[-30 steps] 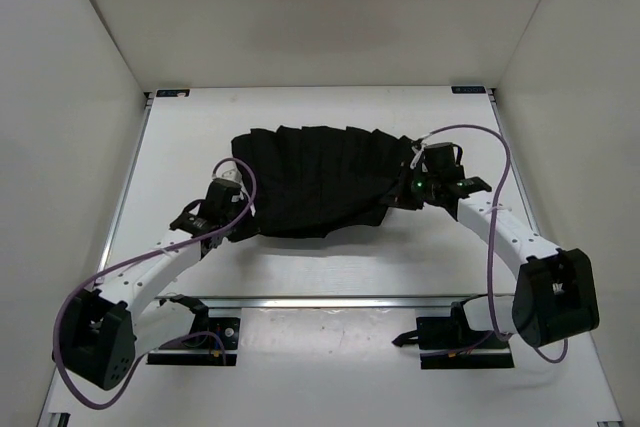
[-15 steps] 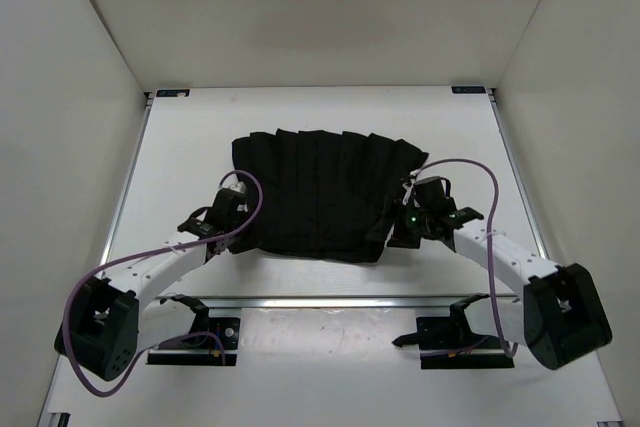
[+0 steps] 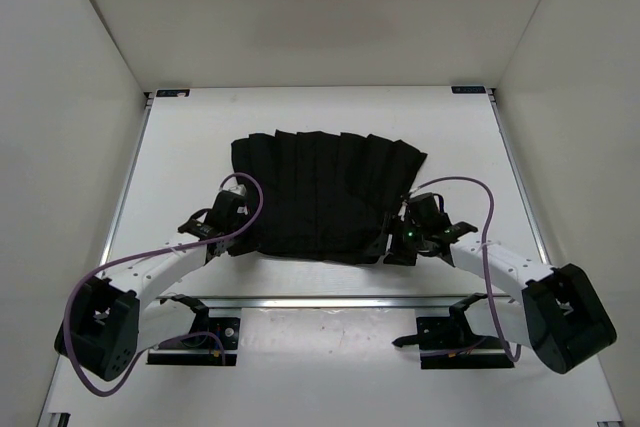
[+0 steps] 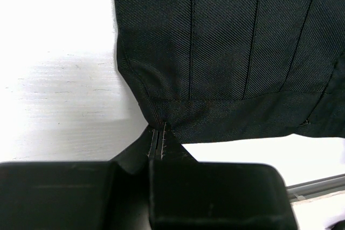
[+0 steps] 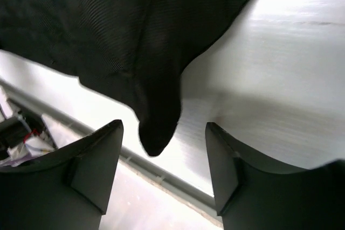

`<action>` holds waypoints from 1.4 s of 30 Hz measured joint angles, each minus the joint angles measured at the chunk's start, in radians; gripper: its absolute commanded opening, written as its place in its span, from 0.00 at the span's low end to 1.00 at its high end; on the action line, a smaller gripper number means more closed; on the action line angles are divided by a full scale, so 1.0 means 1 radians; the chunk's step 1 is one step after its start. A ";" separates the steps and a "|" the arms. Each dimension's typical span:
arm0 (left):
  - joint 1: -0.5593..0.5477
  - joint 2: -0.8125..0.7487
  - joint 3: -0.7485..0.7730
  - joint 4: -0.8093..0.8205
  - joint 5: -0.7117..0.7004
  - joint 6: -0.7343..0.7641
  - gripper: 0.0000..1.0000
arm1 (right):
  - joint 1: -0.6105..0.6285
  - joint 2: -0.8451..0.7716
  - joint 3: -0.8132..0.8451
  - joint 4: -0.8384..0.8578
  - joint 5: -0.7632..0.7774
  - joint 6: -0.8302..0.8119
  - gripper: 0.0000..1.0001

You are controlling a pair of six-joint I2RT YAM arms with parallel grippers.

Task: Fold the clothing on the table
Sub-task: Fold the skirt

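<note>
The clothing [image 3: 320, 192], a black pleated garment, lies spread across the middle of the white table [image 3: 330, 107]. My left gripper [image 3: 232, 211] is at its near-left corner. In the left wrist view that gripper [image 4: 158, 134] is shut on the hem corner of the clothing [image 4: 226, 52]. My right gripper [image 3: 393, 239] is at the near-right corner. In the right wrist view it [image 5: 163, 127] is open, and a loose tip of the clothing [image 5: 108, 25] hangs between its fingers [image 5: 97, 165] without touching them.
A metal rail [image 3: 330, 300] runs along the table's near edge, just in front of both grippers, and shows below the right fingers [image 5: 161, 173]. White walls enclose the table on the left, right and far sides. Purple cables loop over both arms.
The right gripper has moved toward the near edge with the garment's right corner, then opened and let it go. The left gripper stays shut on its corner.
</note>
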 measured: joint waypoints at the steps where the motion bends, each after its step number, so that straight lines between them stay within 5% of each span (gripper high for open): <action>1: 0.000 0.000 0.000 0.000 0.000 0.000 0.00 | 0.000 0.009 0.000 0.005 0.009 0.003 0.54; 8: 0.005 0.000 0.000 0.001 0.005 0.004 0.00 | -0.004 0.063 0.015 0.043 0.041 0.010 0.00; 16: 0.068 0.077 0.029 0.004 0.087 0.038 0.00 | -0.129 0.110 0.170 -0.025 0.042 -0.082 0.00; 22: 0.084 0.171 0.243 0.026 0.164 0.093 0.00 | -0.279 0.114 0.393 -0.080 -0.016 -0.237 0.00; 33: 0.053 0.386 0.306 0.032 0.152 0.142 0.00 | -0.261 0.357 0.417 -0.135 -0.033 -0.389 0.00; 36: 0.064 0.525 0.497 -0.045 0.158 0.191 0.00 | -0.287 0.515 0.671 -0.278 -0.035 -0.448 0.00; 42: 0.113 0.705 1.141 -0.080 0.111 0.299 0.00 | -0.348 0.791 1.575 -0.420 0.020 -0.566 0.00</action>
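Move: The skirt's near-right corner sits between the right hand's open fingers, about 1 cm ahead of the finger pads' midpoint, level with it sideways, and 2 cm below. Its far-right corner is some 23 cm farther out than that hand and 11 cm to the right. The left hand, already holding the near-left corner, has the far-left corner roughly 28 cm ahead and 5 cm left, and the near-right corner about 28 cm right, level front to back. The right fingers close on the skirt's near-right corner while that hand eases slightly forward and down. Both hands, the left keeping its grip, then swing forward and up, dip back down most of the way, and sweep fast forward and up again, the right some 30 cm out overall and the left about 25, fingers tilting outward. ##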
